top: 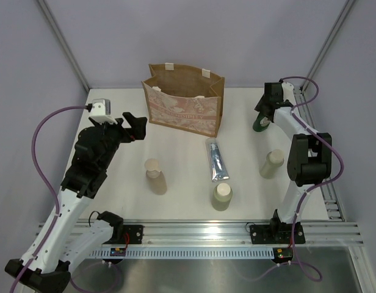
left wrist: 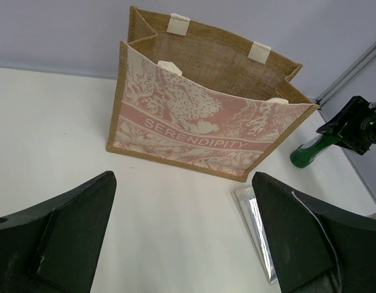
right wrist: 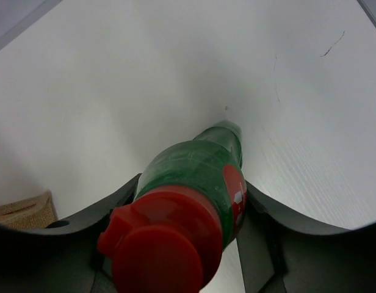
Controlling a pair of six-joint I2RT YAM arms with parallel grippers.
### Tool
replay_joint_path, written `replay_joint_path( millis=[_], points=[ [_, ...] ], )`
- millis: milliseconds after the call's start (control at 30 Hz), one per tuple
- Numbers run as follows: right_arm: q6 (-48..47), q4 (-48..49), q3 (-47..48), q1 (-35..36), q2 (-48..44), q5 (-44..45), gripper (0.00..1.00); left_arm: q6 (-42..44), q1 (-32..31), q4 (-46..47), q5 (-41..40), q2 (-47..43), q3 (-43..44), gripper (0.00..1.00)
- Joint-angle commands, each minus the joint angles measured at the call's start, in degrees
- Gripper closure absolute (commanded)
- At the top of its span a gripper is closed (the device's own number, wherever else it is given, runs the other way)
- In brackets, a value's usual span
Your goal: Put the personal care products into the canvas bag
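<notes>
The canvas bag (top: pixel 184 104) stands upright and open-topped at the back middle; in the left wrist view its floral front (left wrist: pixel 194 131) faces me. A green red-capped bottle (right wrist: pixel 200 165) stands at the back right (top: pixel 260 125), and my right gripper (right wrist: pixel 191 183) is shut on it, with a finger pressed to each side. Three beige bottles stand in front (top: pixel 155 176) (top: pixel 222 196) (top: pixel 271 163). A silver-blue tube (top: pixel 216 160) lies flat between them (left wrist: pixel 258 226). My left gripper (top: pixel 136 127) hovers open left of the bag (left wrist: pixel 185 232), holding nothing.
Grey enclosure walls close the table at the back and both sides. A metal rail (top: pixel 194 232) carrying the arm bases runs along the near edge, and another rail (top: pixel 325 183) lines the right edge. Purple cables (top: pixel 38 140) loop off both arms.
</notes>
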Motion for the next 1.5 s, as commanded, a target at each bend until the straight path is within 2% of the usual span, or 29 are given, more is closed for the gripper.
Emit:
replay_joint_path(
  millis=[0, 67, 100, 200, 533, 800, 1200, 1367, 1467],
  points=[
    [-0.33, 1.75, -1.7, -2.05, -3.17, -2.77, 0.76, 0.24, 0.07, 1.89, -1.24, -0.96, -0.38, 0.01],
    [-1.21, 2.45, -2.66, -3.19, -4.75, -7.05, 0.83, 0.24, 0.16, 1.89, -0.72, -1.49, -0.64, 0.01],
    [-1.56, 2.62, -2.93, -5.03, -5.1, -8.82, 0.9, 0.24, 0.16, 2.06, -0.54, -1.66, -1.08, 0.01],
    [-3.23, 4.03, -4.6, -7.94, -7.91, -17.26, 1.0, 0.06, 0.16, 2.33, -0.01, -2.37, -1.87, 0.01],
    [-7.1, 9.3, -9.61, -14.01, -13.28, -39.66, 1.0, -0.11, 0.16, 2.33, 0.6, -3.86, -2.84, 0.01],
    [-4.91, 12.47, -8.83, -15.33, -16.88, -52.87, 1.0, -0.03, 0.16, 1.28, 0.69, -4.83, -3.11, 0.01],
    [4.06, 11.59, 4.96, -14.98, -21.01, -64.29, 1.0, -0.2, 0.16, 0.05, -0.01, -6.41, -3.81, 0.01],
    [4.94, 8.26, 19.72, -12.96, -19.17, -66.85, 1.0, 0.06, 0.16, -0.22, -0.18, -6.5, -3.55, 0.01],
    [4.07, 5.97, 28.34, -7.61, -16.19, -67.29, 1.0, -0.38, 0.07, -0.05, -0.01, -6.33, -3.81, 0.01]
  ],
)
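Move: The right hand already grips the green bottle; the canvas bag it is bound for stands about 35 cm to its left and 6 cm farther out, its middle roughly level with the hand. The silver tube lies some 16 cm back, 18 cm left and 11 cm below; a pale bottle stands about 19 cm back and 3 cm right, 5 cm lower. From the left hand the bag is roughly 25 cm ahead, 17 cm right, 22 cm below. The right hand draws the gripped green bottle back 5 cm, then lifts it nearly 30, turning leftward. ##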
